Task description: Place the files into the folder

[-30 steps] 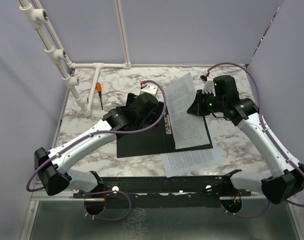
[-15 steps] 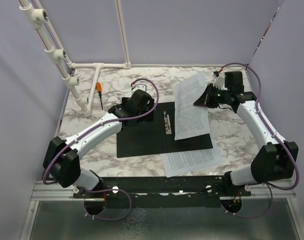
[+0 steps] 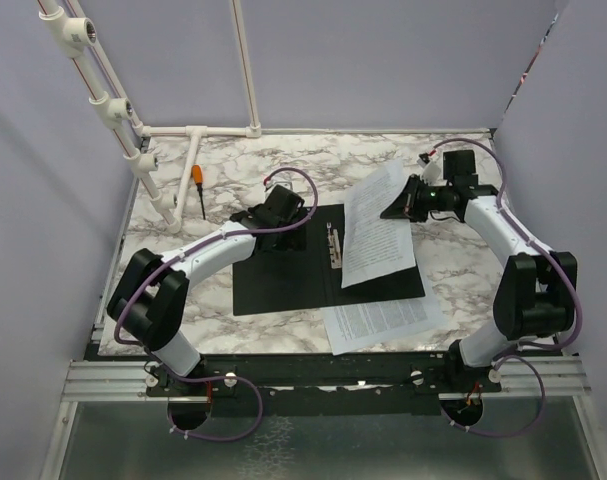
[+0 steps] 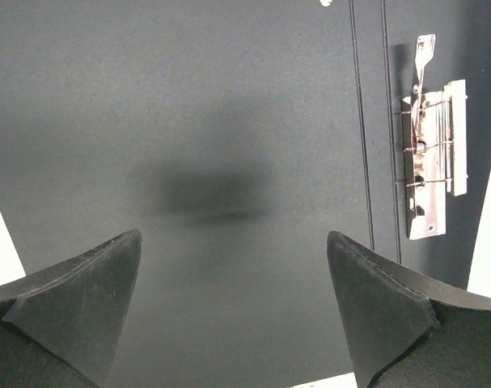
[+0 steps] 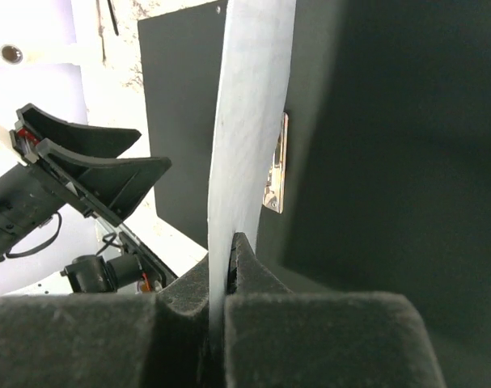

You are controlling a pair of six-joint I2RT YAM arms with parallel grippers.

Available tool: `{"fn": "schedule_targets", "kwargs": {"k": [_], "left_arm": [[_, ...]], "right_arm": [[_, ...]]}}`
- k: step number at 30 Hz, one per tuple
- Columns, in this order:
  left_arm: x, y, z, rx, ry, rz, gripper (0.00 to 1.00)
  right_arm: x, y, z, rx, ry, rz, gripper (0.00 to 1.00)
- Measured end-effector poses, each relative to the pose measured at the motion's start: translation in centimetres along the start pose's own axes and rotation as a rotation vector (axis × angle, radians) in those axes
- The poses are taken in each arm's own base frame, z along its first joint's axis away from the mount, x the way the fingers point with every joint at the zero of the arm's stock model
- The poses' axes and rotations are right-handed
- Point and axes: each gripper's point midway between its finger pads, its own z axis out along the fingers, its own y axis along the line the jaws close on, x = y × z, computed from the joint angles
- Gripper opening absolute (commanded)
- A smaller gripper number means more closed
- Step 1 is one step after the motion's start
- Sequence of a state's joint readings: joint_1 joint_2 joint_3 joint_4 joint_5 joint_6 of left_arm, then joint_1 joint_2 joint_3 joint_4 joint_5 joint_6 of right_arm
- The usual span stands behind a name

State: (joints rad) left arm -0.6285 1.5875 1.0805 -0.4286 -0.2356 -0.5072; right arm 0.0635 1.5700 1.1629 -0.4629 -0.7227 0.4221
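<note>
The folder (image 3: 283, 285) lies open on the marble table, black inside up, with its metal spine clip (image 3: 333, 245) in the middle. One sheet of the files (image 3: 378, 235) slopes over the folder's right half. My right gripper (image 3: 403, 203) is shut on its raised far-right edge. In the right wrist view the sheet (image 5: 253, 121) runs edge-on out of the right gripper (image 5: 229, 250), with the clip (image 5: 276, 174) beyond. Another printed sheet (image 3: 383, 320) lies flat, partly under the folder's near edge. My left gripper (image 4: 233, 236) hangs open over the black left half (image 4: 229, 121), holding nothing.
An orange-handled screwdriver (image 3: 197, 180) lies at the back left. A white pipe frame (image 3: 193, 132) runs along the back and left edges. Purple walls close in the table on three sides.
The left arm has dropped lower and drawn back left, its gripper now over the folder's left half. The right gripper, still holding the sheet, has carried its far edge slightly right.
</note>
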Motion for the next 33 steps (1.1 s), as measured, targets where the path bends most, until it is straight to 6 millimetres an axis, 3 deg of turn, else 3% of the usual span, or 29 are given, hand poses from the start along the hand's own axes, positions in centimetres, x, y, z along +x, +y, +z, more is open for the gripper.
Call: {"fn": "schedule_targets", "kwargs": {"k": [10, 33], "left_arm": [[1.8, 0.1, 1.4, 0.000, 0.055, -0.022, 0.96], [2.2, -0.2, 1.5, 0.020, 0.069, -0.024, 0.94]], "right_arm": [[0.4, -1.0, 1.5, -0.030, 0.040, 0.008, 0.01], [2.6, -4.5, 4.7, -0.042, 0.128, 0.042, 0.01]]}}
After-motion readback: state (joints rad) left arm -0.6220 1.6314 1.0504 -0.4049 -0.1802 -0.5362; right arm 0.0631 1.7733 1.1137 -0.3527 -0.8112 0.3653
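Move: The ring clip in the folder's spine lies about 9 cm to the right hand's left, a couple of centimetres back and some 13 cm below, while the hand holds the sheet by its far right part. The folder's right cover is almost straight beneath that hand, and the second sheet's middle is some 22 cm back and 2 cm to its right. For the left hand the clip lies roughly 10 cm right, 2 cm ahead and 6 cm lower; the middle of the folder's left cover is 3 cm left, 4 cm back. Keep the right gripper shut on the sheet and lower it about 7 cm towards the right cover, easing it slightly left, so the sheet's free left edge comes over the ring clip. Meanwhile sink the open left gripper some 2.5 cm towards the left cover, then hold it there with the fingers wide. ##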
